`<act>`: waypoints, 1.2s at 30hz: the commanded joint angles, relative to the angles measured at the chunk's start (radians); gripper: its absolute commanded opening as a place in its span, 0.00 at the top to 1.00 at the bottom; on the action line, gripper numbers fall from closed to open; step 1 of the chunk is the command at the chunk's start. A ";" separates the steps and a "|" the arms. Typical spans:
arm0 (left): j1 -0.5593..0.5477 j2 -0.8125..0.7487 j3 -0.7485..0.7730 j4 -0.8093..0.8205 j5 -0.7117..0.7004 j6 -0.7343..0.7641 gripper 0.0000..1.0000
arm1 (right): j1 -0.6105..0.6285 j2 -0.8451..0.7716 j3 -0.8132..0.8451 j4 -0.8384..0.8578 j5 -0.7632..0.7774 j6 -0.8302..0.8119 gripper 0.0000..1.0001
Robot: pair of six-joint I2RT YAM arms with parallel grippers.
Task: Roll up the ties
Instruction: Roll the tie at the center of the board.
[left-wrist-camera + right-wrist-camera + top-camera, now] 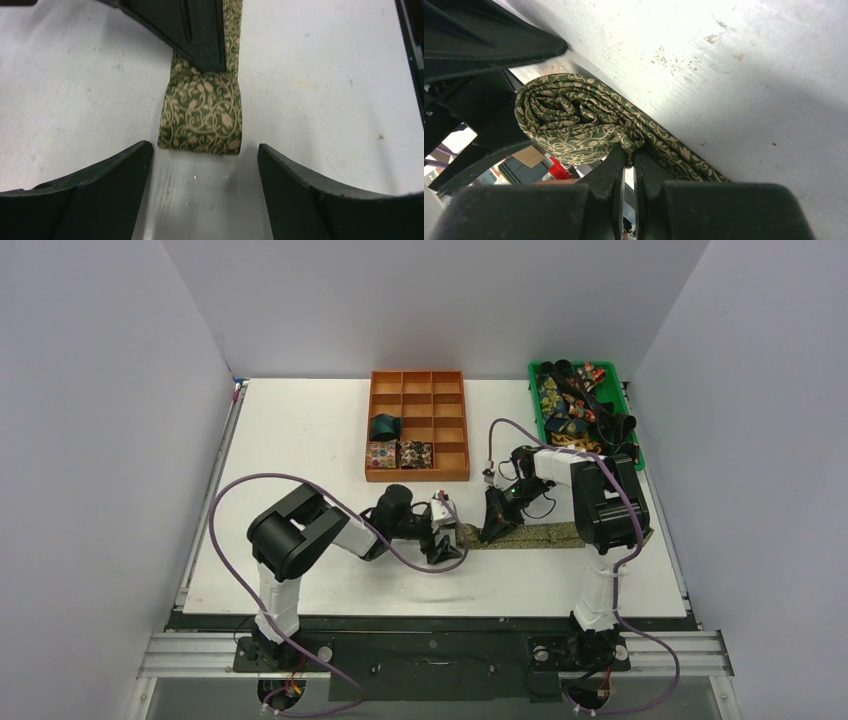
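Note:
An olive-green tie with a gold vine pattern lies as a flat strip on the white table, its left end rolled into a small coil. My left gripper stands open just left of the coil, a finger on each side and apart from it. My right gripper is shut on a fold of the tie where the coil meets the strip. From above, the left gripper and right gripper face each other over the coil.
An orange compartment tray at the back middle holds a teal roll and two floral rolls. At the back right, a green bin is piled with loose ties. White walls enclose the table.

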 commanded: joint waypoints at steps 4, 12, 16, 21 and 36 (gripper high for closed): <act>-0.062 0.191 0.069 0.311 0.005 -0.213 0.29 | 0.006 0.075 -0.020 0.080 0.226 -0.094 1.00; -0.083 0.163 0.062 0.064 -0.072 -0.069 0.78 | 0.019 0.018 -0.014 0.091 0.176 -0.093 1.00; -0.069 0.085 0.056 -0.226 -0.136 0.042 0.86 | 0.004 -0.097 -0.011 0.044 0.149 -0.114 0.75; -0.076 0.051 0.078 -0.420 -0.175 0.117 0.87 | -0.012 -0.233 -0.006 0.030 0.016 -0.075 0.57; -0.092 0.062 0.142 -0.531 -0.210 0.124 0.86 | 0.113 -0.102 0.002 0.120 0.086 0.048 0.70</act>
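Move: The rolled end of the green-gold tie lies about 4 cm to the right of the open left hand, level with it in reach and height. It is pinched in the right fingers, its middle some 2 cm to their left and 1 cm below. The tie's unrolled strip runs off to the right, its middle roughly 12 cm right of the right hand and 2 cm lower. The brown tray stands about 26 cm ahead of the right hand and 14 cm to its left. The left hand slides about 5 cm right over the rolled end of the tie and closes on it from the left, then, keeping its pinch, draws back left some 2 cm while its fingertips tip down about 15 degrees. Once the left has hold, the right hand, until then still pinching the roll, opens to a bit under half, lifts about 6 cm clear, swings nearly 4 cm left and sinks some 3 cm again towards the roll with its fingers still apart. ##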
